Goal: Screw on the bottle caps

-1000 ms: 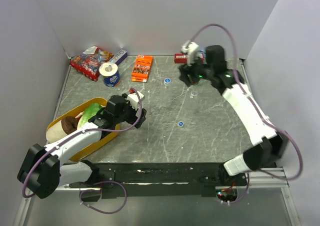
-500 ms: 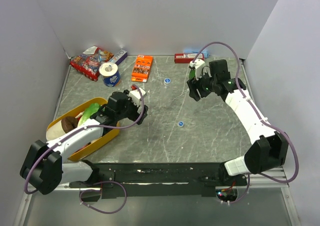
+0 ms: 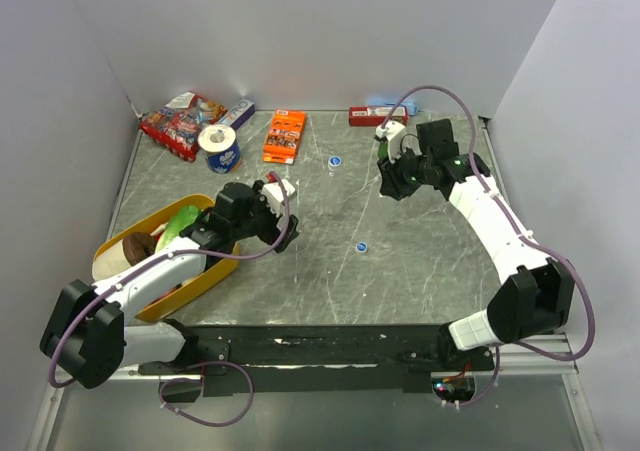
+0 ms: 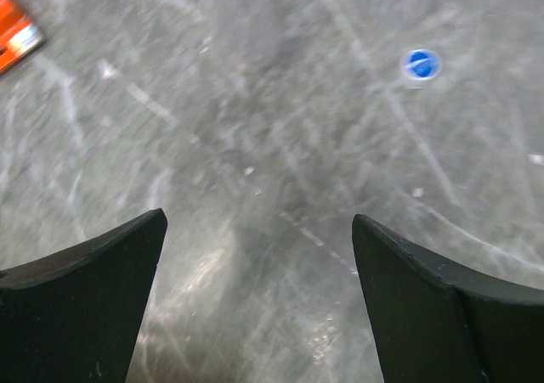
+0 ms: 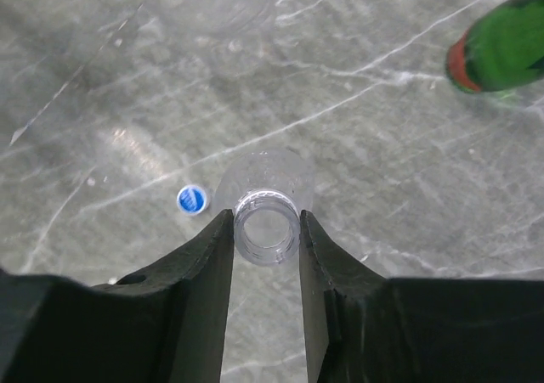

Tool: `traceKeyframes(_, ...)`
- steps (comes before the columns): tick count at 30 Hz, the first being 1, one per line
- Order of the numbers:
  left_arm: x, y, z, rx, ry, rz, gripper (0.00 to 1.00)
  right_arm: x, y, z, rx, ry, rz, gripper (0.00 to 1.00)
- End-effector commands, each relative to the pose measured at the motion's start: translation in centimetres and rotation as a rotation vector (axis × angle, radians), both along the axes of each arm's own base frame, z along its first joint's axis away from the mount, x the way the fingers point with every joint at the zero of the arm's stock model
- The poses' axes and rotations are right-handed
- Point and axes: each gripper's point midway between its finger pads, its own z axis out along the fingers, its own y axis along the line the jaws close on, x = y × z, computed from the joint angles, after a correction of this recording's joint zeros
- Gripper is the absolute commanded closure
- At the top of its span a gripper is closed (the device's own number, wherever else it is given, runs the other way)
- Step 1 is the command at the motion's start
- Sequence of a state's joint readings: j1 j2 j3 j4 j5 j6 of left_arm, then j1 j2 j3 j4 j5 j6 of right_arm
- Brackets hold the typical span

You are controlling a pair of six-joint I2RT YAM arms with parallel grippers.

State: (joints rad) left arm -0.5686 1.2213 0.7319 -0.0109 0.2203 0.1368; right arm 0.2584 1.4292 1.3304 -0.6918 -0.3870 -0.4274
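Note:
In the right wrist view a tall clear bottle (image 5: 266, 226) stands upright on the grey table, open mouth up. My right gripper (image 5: 265, 220) is shut on its threaded neck, one finger pressed against each side. A blue cap (image 5: 193, 199) lies flat just left of the bottle. From above, my right gripper (image 3: 391, 184) covers the bottle; a capped clear bottle stands to its left and another cap (image 3: 361, 247) nearer mid-table. My left gripper (image 4: 257, 222) hangs open and empty low over the table, with a blue cap (image 4: 421, 64) ahead of it. A green bottle shows too.
A green glass bottle (image 5: 501, 47) lies close by the right gripper. At the back stand a tape roll (image 3: 219, 149), snack packs (image 3: 180, 123), an orange box (image 3: 285, 136) and a red box (image 3: 365, 116). A yellow tray (image 3: 213, 271) with items sits under the left arm.
My right gripper came forward from the back of the table, dropped over the clear bottle and closed on its neck. The left arm shifted only slightly.

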Motion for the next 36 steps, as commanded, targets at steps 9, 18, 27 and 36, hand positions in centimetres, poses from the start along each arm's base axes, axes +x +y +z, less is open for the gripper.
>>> traceKeyframes(9,-2.4,-6.5,10.5,-0.195,-0.203,-0.472,0.04,-12.0,4.9,14.6,0.204,-0.217,0.502,0.93)
traceKeyframes(18,-3.9,-7.5,11.8,-0.131,-0.283,-0.645,0.04,-13.2,10.2,19.9,0.294,-0.288,0.633,0.92)
traceKeyframes(27,-4.7,-7.3,12.3,-0.086,-0.312,-0.683,0.04,-11.0,10.8,19.7,0.209,-0.369,0.622,0.95)
traceKeyframes(36,-4.4,-8.1,12.4,-0.159,-0.304,-0.666,0.04,-13.1,13.1,22.1,0.4,-0.319,0.709,0.95)
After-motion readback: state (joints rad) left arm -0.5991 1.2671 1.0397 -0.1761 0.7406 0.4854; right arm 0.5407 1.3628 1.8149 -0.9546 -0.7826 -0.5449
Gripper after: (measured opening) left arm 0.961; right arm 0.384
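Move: The uncapped clear bottle is already pinched at its mouth by the right hand; its middle lies about 22 cm right of the open left hand, 7 cm ahead and 2 cm below. From the right hand, the left gripper it is taken to is 22 cm left, 7 cm back, some 6 cm lower; the capped bottle is 11 cm left, 5 cm ahead, the green bottle 11 cm straight ahead, and the loose blue cap 8 cm back, 6 cm left, on the table. The clear bottle, still pinched by its mouth, is carried up about 19 cm, back and left some 12 cm each towards the left gripper, as the right wrist turns counter-clockwise. The wide-open left hand rises about 10 cm, shifts right and slightly back to meet it, swinging some 35 degrees clockwise so its fingers come to either side of the body. ##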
